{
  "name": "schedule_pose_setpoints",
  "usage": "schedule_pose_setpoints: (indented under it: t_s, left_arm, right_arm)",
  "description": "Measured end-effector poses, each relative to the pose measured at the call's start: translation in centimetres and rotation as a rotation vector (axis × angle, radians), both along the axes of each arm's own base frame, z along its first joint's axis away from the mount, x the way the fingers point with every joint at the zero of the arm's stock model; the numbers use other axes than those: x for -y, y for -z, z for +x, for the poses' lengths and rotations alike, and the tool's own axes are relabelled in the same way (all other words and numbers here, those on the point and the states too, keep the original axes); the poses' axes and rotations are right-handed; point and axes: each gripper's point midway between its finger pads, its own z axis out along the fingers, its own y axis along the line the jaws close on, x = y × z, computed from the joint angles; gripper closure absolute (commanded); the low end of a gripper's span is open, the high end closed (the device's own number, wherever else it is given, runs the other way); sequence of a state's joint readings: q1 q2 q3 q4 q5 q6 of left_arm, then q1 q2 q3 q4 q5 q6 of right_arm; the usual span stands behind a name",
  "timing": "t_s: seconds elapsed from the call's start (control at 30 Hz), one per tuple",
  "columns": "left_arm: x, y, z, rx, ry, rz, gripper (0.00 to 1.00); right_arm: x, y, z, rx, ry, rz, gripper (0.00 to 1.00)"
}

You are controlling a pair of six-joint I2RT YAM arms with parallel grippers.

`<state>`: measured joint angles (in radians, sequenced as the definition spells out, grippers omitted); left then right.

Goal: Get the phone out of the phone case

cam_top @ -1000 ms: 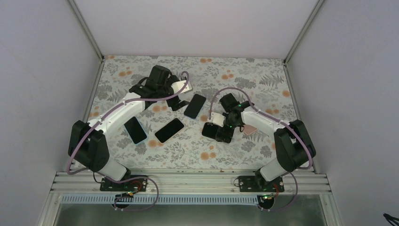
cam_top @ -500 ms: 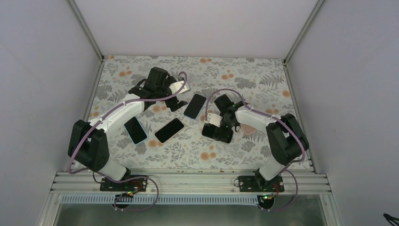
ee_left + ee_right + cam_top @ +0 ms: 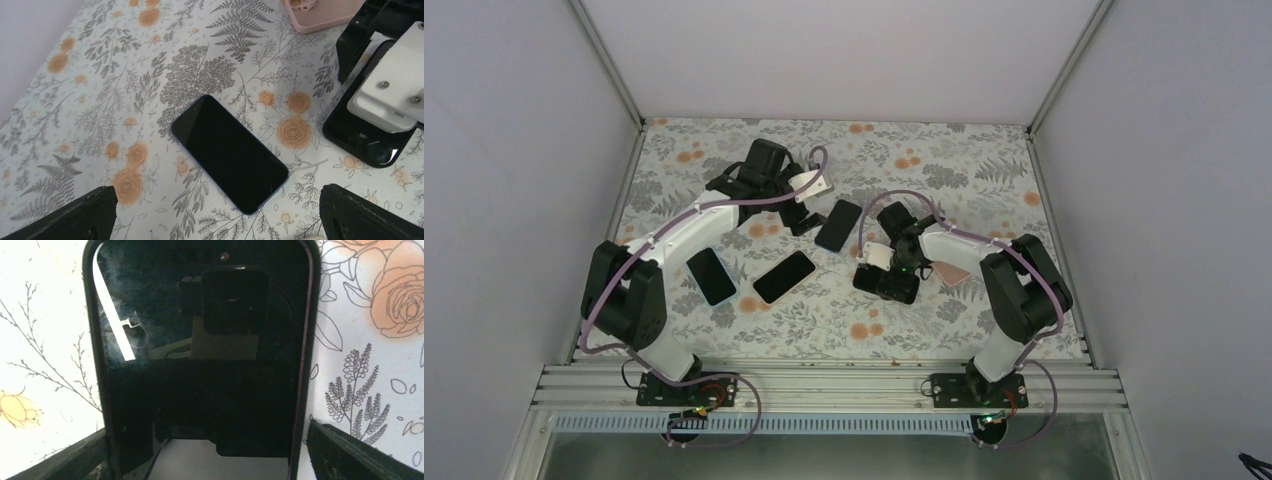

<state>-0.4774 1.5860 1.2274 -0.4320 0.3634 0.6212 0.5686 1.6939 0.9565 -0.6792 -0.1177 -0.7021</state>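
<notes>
A black phone in a dark case with a reddish rim (image 3: 200,365) lies flat on the floral table, also seen in the top view (image 3: 871,280). My right gripper (image 3: 210,460) is low over it, jaws wide and straddling its sides, with a thin gap at the right finger (image 3: 360,452). In the top view the right gripper (image 3: 892,283) covers most of that phone. My left gripper (image 3: 215,220) is open and empty, hovering above a bare dark blue phone (image 3: 230,152), which also shows in the top view (image 3: 838,225).
An empty pink case (image 3: 951,271) lies right of the right gripper, and also shows in the left wrist view (image 3: 320,10). Two more dark phones (image 3: 711,276) (image 3: 784,276) lie at centre left. The enclosure walls stand on the left, right and far sides.
My right arm has folded inward and its wrist turned, uncovering the pink case; its gripper stays over the cased phone. My left arm shifted slightly near the blue phone.
</notes>
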Motion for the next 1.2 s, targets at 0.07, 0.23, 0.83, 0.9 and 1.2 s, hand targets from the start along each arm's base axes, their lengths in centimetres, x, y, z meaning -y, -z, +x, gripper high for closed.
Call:
schedule_pose_setpoints:
  t_s: [0.07, 0.23, 0.83, 0.9, 1.2]
  left_arm:
    - [0.5, 0.2, 0.2, -0.033, 0.012, -0.015, 0.0]
    - [1.6, -0.2, 0.7, -0.152, 0.064, -0.084, 0.0]
    - [5.0, 4.8, -2.4, -0.818, 0.16, -0.288, 0.0]
    - [5.5, 4.4, -2.3, -0.851, 0.163, -0.313, 0.0]
    - [6.8, 5.2, -2.4, -0.929, 0.121, -0.315, 0.09]
  right_arm:
    - [0.0, 0.0, 0.1, 0.006, -0.001, -0.002, 0.2]
    - [0.0, -0.2, 0.4, 0.02, 0.006, 0.001, 0.3]
    - [-1.9, -8.3, 3.9, 0.258, 0.033, 0.137, 0.28]
    - [-2.0, -8.6, 4.2, 0.268, 0.035, 0.137, 0.28]
    - [-2.8, -9.8, 5.4, 0.311, 0.039, 0.143, 0.29]
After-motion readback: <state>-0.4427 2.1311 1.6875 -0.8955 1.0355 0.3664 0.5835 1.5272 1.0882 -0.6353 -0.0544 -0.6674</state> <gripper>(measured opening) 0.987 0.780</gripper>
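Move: Between the open fingers of the right hand, down at the table, lies the phone in its dark case, its middle about 2 cm to the left and level. From that hand the bare phone lies some 17 cm ahead and 15 cm left, the pink case about 8 cm ahead and 13 cm right. From the left hand the cased phone is about 11 cm back, 22 cm right and 17 cm below, the bare phone roughly 5 cm ahead, 10 cm right and 17 cm below. Closing on the long edges of the cased phone, the right fingers pinch it, then the hand lifts it about 10 cm while carrying it some 5 cm forward and a little left, tipping its forward edge up nearly 20 degrees. The left hand, fingers staying wide open, swings them down and back by some 50 degrees as it moves right, down and slightly back to the phone's left end; contact there can't be seen. ##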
